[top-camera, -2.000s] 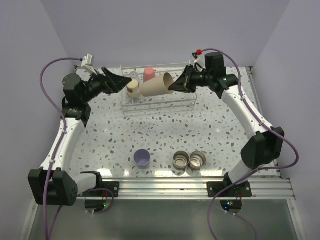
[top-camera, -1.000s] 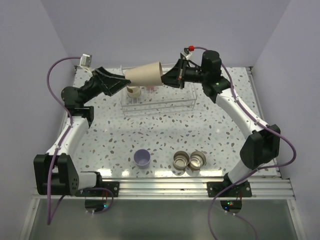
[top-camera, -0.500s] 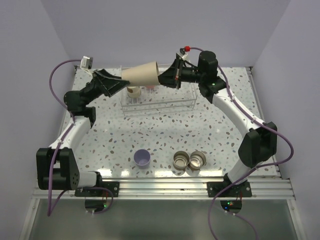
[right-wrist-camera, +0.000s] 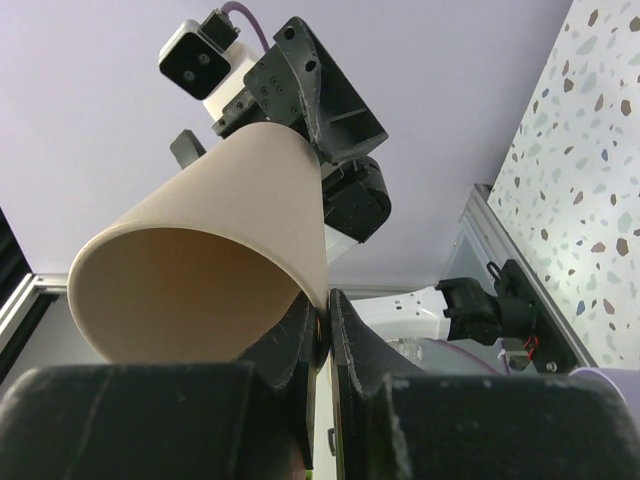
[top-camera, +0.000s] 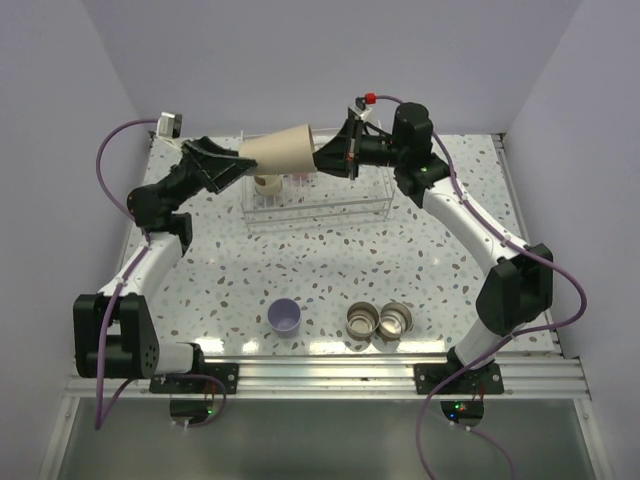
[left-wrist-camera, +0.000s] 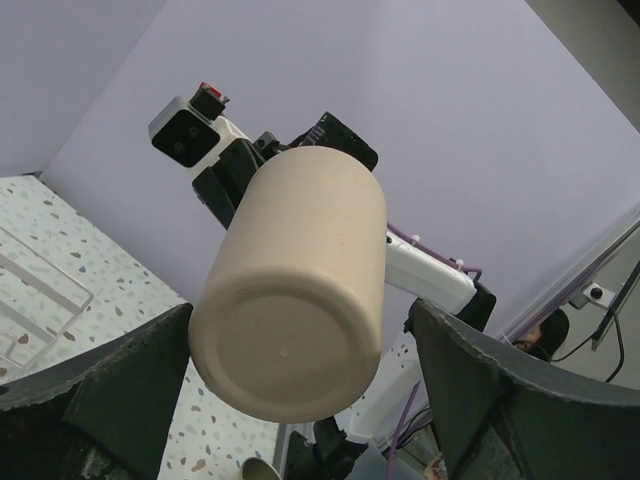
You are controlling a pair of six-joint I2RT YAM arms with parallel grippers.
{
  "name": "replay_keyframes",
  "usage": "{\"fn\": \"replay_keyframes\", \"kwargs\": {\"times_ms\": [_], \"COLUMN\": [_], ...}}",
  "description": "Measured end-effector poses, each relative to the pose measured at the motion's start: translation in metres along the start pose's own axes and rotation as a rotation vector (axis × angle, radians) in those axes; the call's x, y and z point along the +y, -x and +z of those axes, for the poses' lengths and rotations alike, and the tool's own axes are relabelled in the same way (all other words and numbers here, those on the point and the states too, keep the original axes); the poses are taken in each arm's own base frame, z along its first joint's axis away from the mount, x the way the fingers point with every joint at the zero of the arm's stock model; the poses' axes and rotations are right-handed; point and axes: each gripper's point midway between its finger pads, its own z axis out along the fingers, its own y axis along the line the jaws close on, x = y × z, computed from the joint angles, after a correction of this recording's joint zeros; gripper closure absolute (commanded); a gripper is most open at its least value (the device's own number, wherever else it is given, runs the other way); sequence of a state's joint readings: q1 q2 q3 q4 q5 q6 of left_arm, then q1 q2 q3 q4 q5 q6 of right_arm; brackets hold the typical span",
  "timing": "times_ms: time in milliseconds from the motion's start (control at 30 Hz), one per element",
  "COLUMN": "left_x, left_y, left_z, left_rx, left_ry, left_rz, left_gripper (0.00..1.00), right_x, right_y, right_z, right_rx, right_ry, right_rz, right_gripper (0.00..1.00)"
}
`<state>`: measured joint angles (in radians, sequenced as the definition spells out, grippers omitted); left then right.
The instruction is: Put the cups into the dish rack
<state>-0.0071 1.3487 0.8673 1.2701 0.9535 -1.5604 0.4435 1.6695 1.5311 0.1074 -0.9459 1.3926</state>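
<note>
The large beige cup (top-camera: 281,150) hangs on its side above the clear wire dish rack (top-camera: 384,196), base toward the left. My right gripper (top-camera: 325,158) is shut on its rim (right-wrist-camera: 322,300), one finger inside the mouth and one outside. My left gripper (top-camera: 236,165) stands open with the cup's base (left-wrist-camera: 290,350) between its fingers (left-wrist-camera: 130,390), not touching them. In the rack a cream-coloured cup sits by a coral-red cup (top-camera: 298,180). The lavender cup (top-camera: 285,316) and two steel cups (top-camera: 364,321) (top-camera: 396,320) stand near the front edge.
The rack stands at the back of the speckled table (top-camera: 420,260), near the rear wall. Rack wires (left-wrist-camera: 40,290) show low on the left in the left wrist view. Both arm bases sit on the rail (top-camera: 330,375) at the front.
The right arm has carried the beige cup up out of the rack and a little leftward. The left gripper rose with it and now brackets the cup's base.
</note>
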Motion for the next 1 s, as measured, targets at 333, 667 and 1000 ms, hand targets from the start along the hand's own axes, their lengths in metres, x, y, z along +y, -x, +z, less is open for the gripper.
{"fn": "replay_keyframes", "kwargs": {"times_ms": [333, 667, 1000], "left_x": [0.003, 0.009, 0.028], "left_y": [0.001, -0.001, -0.003], "left_z": [0.0, 0.0, -0.001], "left_rx": [-0.017, -0.014, -0.003], "left_ry": [0.007, 0.026, 0.099], "left_rz": [-0.009, -0.01, -0.023], "left_gripper": [0.61, 0.93, 1.0], "right_x": [-0.003, -0.012, -0.04], "right_y": [-0.002, -0.004, -0.013], "right_z": [0.001, 0.001, -0.009], "right_rx": [0.007, 0.011, 0.013], "right_ry": [0.004, -0.015, -0.149], "right_rz": [0.002, 0.019, -0.001], "right_gripper": [1.0, 0.61, 0.2]}}
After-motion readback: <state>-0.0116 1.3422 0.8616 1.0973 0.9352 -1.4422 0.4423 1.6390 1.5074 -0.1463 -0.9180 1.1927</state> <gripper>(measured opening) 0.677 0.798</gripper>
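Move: The beige cup lies on its side in mid-air, its rim still pinched by the right hand and its base between the left hand's open fingers. Its middle is about 5 cm right and 2 ahead of the left hand, 1 up; from the right hand it is some 7 cm left, 2 ahead and 3 up. The rack's middle lies roughly 22 cm ahead and 13 right of the left hand, 35 below; the cream cup in it stands 19 ahead, 2 left, at that depth. The left fingers close onto the sides of the cup's base and keep a steady grip. Only after that do the right fingers open wide and release the rim, the right hand sinking about 4 cm and tipping its left side slightly down. Meanwhile the left hand carries the cup slowly some 2 cm forward and 2 cm down, towards the rack. ##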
